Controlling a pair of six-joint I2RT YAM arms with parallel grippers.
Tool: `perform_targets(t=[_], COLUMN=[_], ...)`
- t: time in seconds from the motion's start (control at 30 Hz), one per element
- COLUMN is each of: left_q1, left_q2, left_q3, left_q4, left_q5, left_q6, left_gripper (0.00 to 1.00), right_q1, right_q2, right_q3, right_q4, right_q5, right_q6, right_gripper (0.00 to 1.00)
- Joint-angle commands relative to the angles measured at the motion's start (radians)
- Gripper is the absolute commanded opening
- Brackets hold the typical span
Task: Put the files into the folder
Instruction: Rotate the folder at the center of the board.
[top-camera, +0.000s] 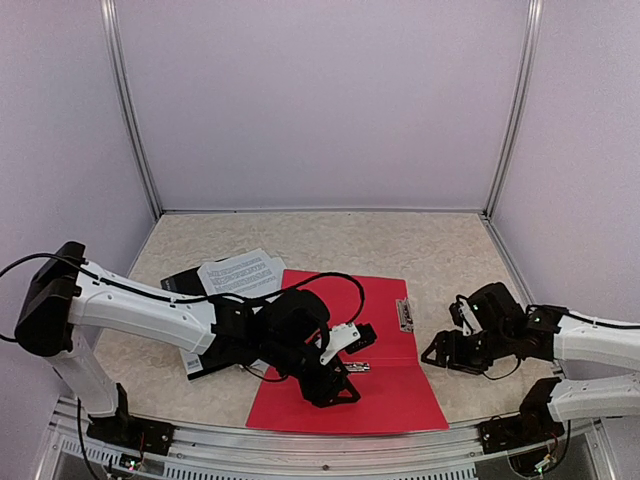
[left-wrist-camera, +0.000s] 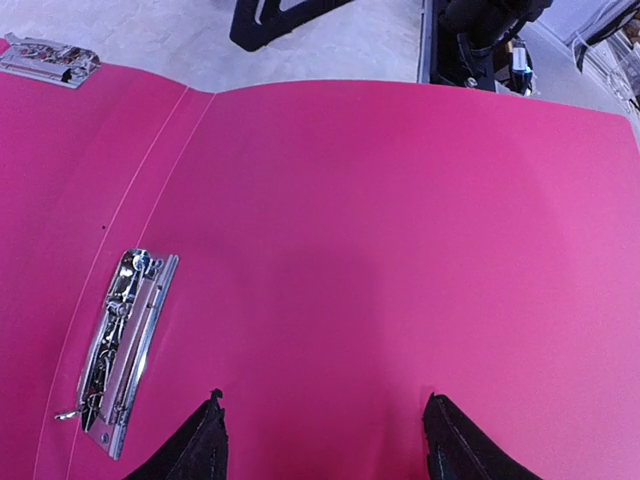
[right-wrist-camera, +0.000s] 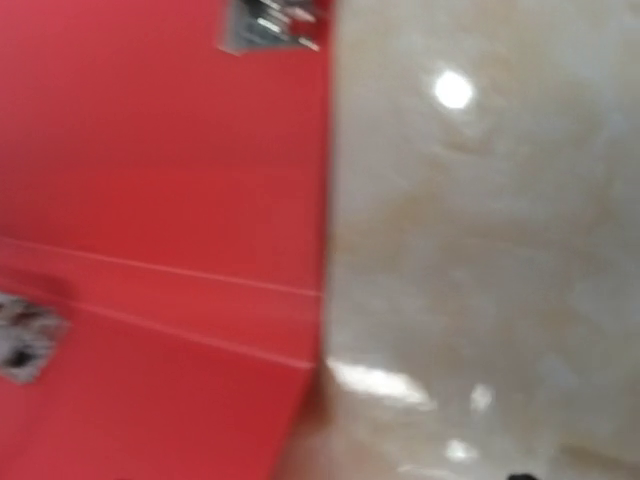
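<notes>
The folder (top-camera: 395, 385) is red and lies open and flat at the front middle of the table, with a metal clip (top-camera: 405, 313) on its right edge and a clamp (top-camera: 355, 367) at its middle. My left gripper (top-camera: 345, 385) hovers over it. In the left wrist view its jaws (left-wrist-camera: 325, 415) stand open over the bare folder (left-wrist-camera: 400, 230), with the clamp (left-wrist-camera: 120, 350) to their left. The files (top-camera: 240, 275), printed white sheets, lie left of the folder. My right gripper (top-camera: 440, 352) sits just off the folder's right edge. The blurred right wrist view shows the folder (right-wrist-camera: 150, 200) but not the fingers.
A black board or cover (top-camera: 195, 365) lies under the sheets, behind my left arm. The beige table (right-wrist-camera: 480, 250) is walled on three sides. A metal rail (top-camera: 300, 440) runs along the near edge.
</notes>
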Motion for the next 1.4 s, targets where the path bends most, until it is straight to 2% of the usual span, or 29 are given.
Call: perform_targets(t=[0.0,0.17,0.4,0.63,0.73,0.83,1.03,1.1,1.13,1.2,1.37], left_q1=[0.008,0.003,-0.012,-0.018,-0.019,-0.020,-0.018,-0.018,-0.017,-0.013,-0.007], left_q2=[0.016,0.061,0.103,0.111,0.102,0.099,0.100,0.100,0.098,0.090,0.050], left_q3=[0.009,0.011,0.012,0.013,0.013,0.014,0.019,0.023,0.023,0.023,0.017], left_q4=[0.027,0.040,0.035,0.031,0.035,0.033,0.021,0.018,0.017,0.016,0.002], left_q5=[-0.058,-0.112,-0.160,-0.191,-0.197,-0.209,-0.270,-0.279,-0.303,-0.303,-0.314], left_q6=[-0.035,-0.031,-0.017,-0.015,-0.016,-0.011,-0.014,-0.018,-0.021,-0.029,-0.040], left_gripper=[0.64,0.64,0.64,0.63,0.63,0.63,0.63,0.63,0.62,0.62,0.62], right_q1=[0.032,0.081,0.215,0.279,0.286,0.289,0.286,0.282,0.281,0.271,0.236], right_q2=[0.102,0.111,0.075,0.171,0.181,0.165,0.077,0.071,0.075,0.093,0.132], right_q3=[0.026,-0.015,-0.088,-0.077,-0.087,-0.109,-0.105,-0.090,-0.080,-0.049,0.059], right_q4=[0.074,0.167,0.293,0.335,0.345,0.349,0.279,0.254,0.240,0.208,0.077], right_q5=[0.016,-0.042,-0.016,0.014,0.026,0.037,0.109,0.130,0.137,0.152,0.222], right_q6=[-0.027,0.068,0.288,0.331,0.341,0.359,0.376,0.365,0.354,0.326,0.227], right_gripper=[0.78,0.76,0.73,0.72,0.68,0.57,0.26,0.16,0.07,0.00,0.00])
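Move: The red folder lies open. Its right edge, just back of the fold, is about 5 cm left of the right gripper, 3 cm back and 3 cm below; the centre clip is 18 cm to that gripper's left and level, the upper clip 12 cm ahead and 8 cm left. The folder's near flap has its middle about 8 cm under the left gripper and 2 cm ahead; from there the centre clip is 9 cm ahead and 3 cm right. Bring the right gripper left about 6 cm while drawing it back 4 cm and dipping 2 cm to the folder's right edge, shut it to pinch the edge behind the fold, then ease it forward and slightly right. Lower the left gripper, still open, about 4 cm onto the near flap and slide it 4 cm forward towards the centre clip, turning 10 degrees counter-clockwise. ##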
